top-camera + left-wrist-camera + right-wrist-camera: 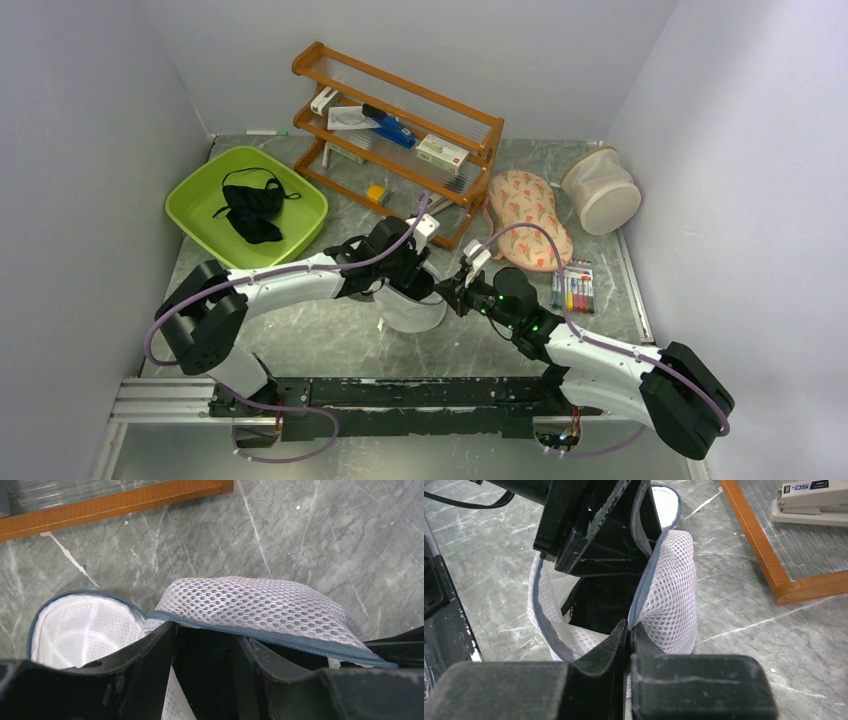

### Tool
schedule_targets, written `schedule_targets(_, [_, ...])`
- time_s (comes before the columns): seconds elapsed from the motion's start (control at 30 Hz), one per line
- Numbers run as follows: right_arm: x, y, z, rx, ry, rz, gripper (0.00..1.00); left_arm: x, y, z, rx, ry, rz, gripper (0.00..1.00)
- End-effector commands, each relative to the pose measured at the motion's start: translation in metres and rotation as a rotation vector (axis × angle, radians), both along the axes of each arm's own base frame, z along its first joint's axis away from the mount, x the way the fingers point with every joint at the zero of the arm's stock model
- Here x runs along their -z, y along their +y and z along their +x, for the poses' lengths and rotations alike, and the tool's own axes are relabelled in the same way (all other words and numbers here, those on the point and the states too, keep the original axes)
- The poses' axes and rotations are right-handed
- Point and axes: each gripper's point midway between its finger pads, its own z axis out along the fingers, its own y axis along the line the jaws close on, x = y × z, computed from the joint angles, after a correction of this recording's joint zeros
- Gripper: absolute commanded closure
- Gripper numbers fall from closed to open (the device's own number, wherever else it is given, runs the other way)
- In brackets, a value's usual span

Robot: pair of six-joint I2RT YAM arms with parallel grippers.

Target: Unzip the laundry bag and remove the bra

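Observation:
The white mesh laundry bag [415, 312] sits mid-table, unzipped, its mouth [674, 590] gaping along the blue zip. Its disc lid [85, 630] hangs open to one side. My left gripper [405, 285] reaches down into the mouth with its fingers [589, 545] apart. Black fabric [596, 607] shows inside the bag; it may be the bra, and I cannot tell whether the fingers press it. My right gripper [629, 627] is shut on the bag's zip rim at the right side. Another black strappy garment [252, 210] lies in the green tray [190, 190].
An orange wooden rack [400, 130] holding a stapler [809, 502] and boxes stands just behind the bag. A cream pouch with an orange pattern [528, 215], a beige mesh cylinder [600, 190] and a pack of coloured tubes [573, 288] lie to the right.

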Motion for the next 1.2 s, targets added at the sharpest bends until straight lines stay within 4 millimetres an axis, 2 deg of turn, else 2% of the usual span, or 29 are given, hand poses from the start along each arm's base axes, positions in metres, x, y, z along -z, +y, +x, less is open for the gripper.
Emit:
schedule_targets(0.0, [-0.008,0.002,0.004,0.006,-0.033,0.007,1.00,0.002,-0.008,0.008,0.026,-0.022,-0.011,0.46])
schedule_targets(0.1, [-0.008,0.001,0.005,0.012,-0.035,0.007,1.00,0.002,-0.009,0.005,0.033,-0.008,-0.014,0.54])
schedule_targets(0.23, [-0.008,0.000,0.007,0.028,-0.035,0.008,1.00,-0.006,-0.004,0.001,0.022,-0.013,-0.030,0.81])
schedule_targets(0.43, [-0.005,-0.014,0.021,0.150,-0.022,-0.010,1.00,-0.043,-0.006,-0.019,0.087,-0.026,-0.102,0.93])
schedule_targets(0.6, [-0.004,-0.022,0.027,0.212,-0.016,-0.011,1.00,-0.054,-0.014,-0.041,0.176,0.043,-0.129,0.93])
schedule_targets(0.73, [-0.006,-0.028,0.031,0.256,-0.020,-0.008,1.00,-0.077,-0.016,-0.050,0.192,0.035,-0.187,0.93])
schedule_targets(1.03, [-0.005,-0.034,0.034,0.283,-0.027,-0.024,1.00,-0.157,0.004,-0.031,0.048,-0.161,-0.316,0.93])
schedule_targets(1.17, [-0.003,-0.031,0.035,0.278,-0.018,-0.026,1.00,-0.196,0.006,-0.035,0.050,-0.219,-0.419,0.93])
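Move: The black bra still in the laundry bag lies right under the open left fingers, about 3 cm lower and 1 cm back. From the left hand, the bag's middle is some 4 cm back, 1 cm to the left and 5 cm down; its open lid is about 11 cm left and 2 cm back. The green bin is some 36 cm left and 13 cm ahead. From the right hand, which already pinches the rim, the bra is about 5 cm left, 2 cm ahead and 5 cm down. Shut the left gripper on the black bra inside the bag's mouth, settling barely a centimetre deeper as it closes. Then haul it up about 14 cm, drawing back some 4 cm on the way and rolling the hand so its left side dips. Meanwhile keep the right pinch on the zipper rim and ease that rim about 4 cm forward and to the right, swinging the wrist some 15 degrees clockwise. ##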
